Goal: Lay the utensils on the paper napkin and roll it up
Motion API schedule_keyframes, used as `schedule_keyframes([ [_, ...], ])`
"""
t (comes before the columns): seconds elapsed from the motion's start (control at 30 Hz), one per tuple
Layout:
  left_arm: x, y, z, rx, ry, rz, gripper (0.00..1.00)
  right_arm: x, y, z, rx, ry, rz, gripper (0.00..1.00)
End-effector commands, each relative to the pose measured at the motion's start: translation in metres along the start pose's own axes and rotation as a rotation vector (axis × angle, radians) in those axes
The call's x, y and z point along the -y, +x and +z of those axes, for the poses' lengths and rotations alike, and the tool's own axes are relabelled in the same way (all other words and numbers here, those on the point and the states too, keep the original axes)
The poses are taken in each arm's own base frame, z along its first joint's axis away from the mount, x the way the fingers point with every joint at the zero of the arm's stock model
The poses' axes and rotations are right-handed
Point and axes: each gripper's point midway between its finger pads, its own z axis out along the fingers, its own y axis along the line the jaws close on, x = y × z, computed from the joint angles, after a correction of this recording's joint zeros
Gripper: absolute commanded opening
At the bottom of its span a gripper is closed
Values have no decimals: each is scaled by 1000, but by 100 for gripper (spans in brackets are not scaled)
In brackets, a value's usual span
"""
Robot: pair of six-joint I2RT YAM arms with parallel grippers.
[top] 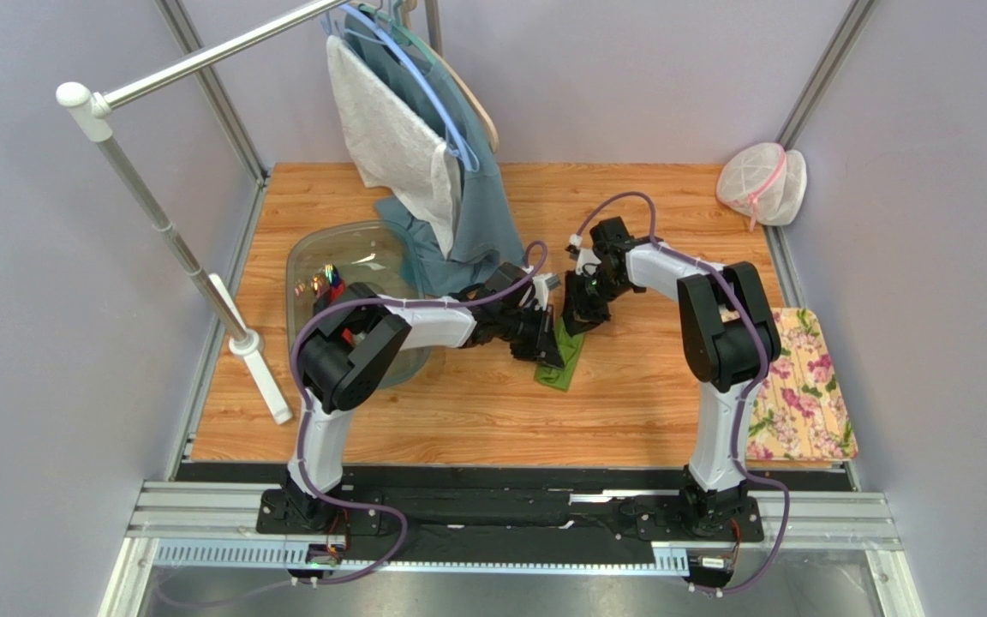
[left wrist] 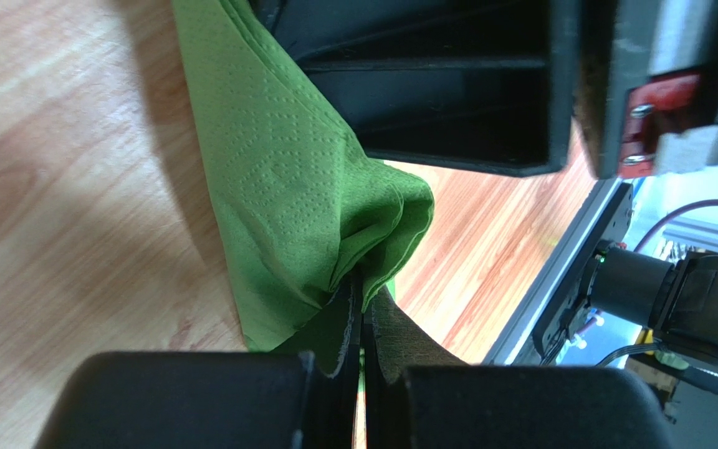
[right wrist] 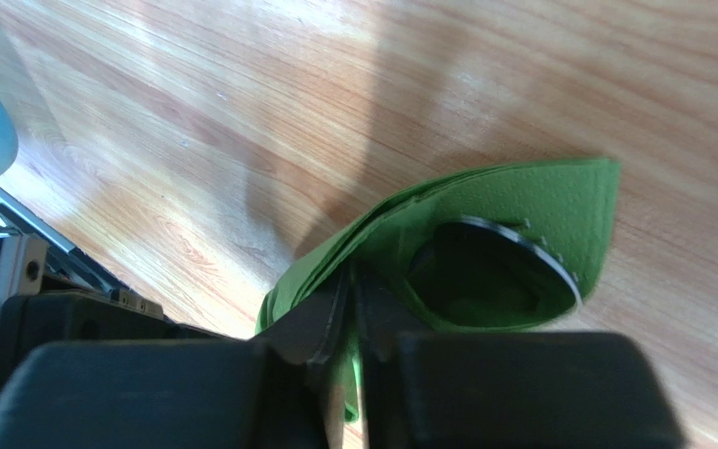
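Note:
The green paper napkin lies folded over into a loose roll on the wooden table between both grippers. My left gripper is shut on a bunched corner of the napkin, its jaws pressed together. My right gripper pinches the napkin's layered edge; its jaws stand almost together with green paper between them. At the roll's mouth is a spoon's dark bowl with a thin silvery rim. No other utensils show plainly; what else lies inside the roll is hidden.
A clear plastic tub with small colourful items sits beneath the left arm. A teal garment hangs from a rack at the back. A white mesh bag lies back right, and a flowered mat lies by the right edge.

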Motion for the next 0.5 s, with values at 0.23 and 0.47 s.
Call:
schedule_keyframes([
  [0.23,-40,15,2,-40,-121,-34,0,-27,-40,-67,166,-79,-25,14],
  [0.47,-36,12,2,-39,-109,-27,0,-14,-32,-51,137,-73,6,10],
])
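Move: The napkin roll's middle lies about 4 cm back and 2 cm left of my right hand, a centimetre lower; its open far end, with the spoon's bowl showing, reaches some 4 cm straight ahead of that hand. The heaped foot of the blue cloth lies roughly 12 cm ahead and 16 cm left of my right hand. From my left hand, shut on the near part, the roll's middle is about 3 cm ahead and 1 cm right. I lift my right hand clear of the napkin roll, its barely parted fingers coming free of the folded edge: about 5 cm up, with some 3 cm forward and a little to the right, easing to a stop above the table with only a slight wrist tilt. My left hand stays shut on the near part of the roll and keeps it pinned. ##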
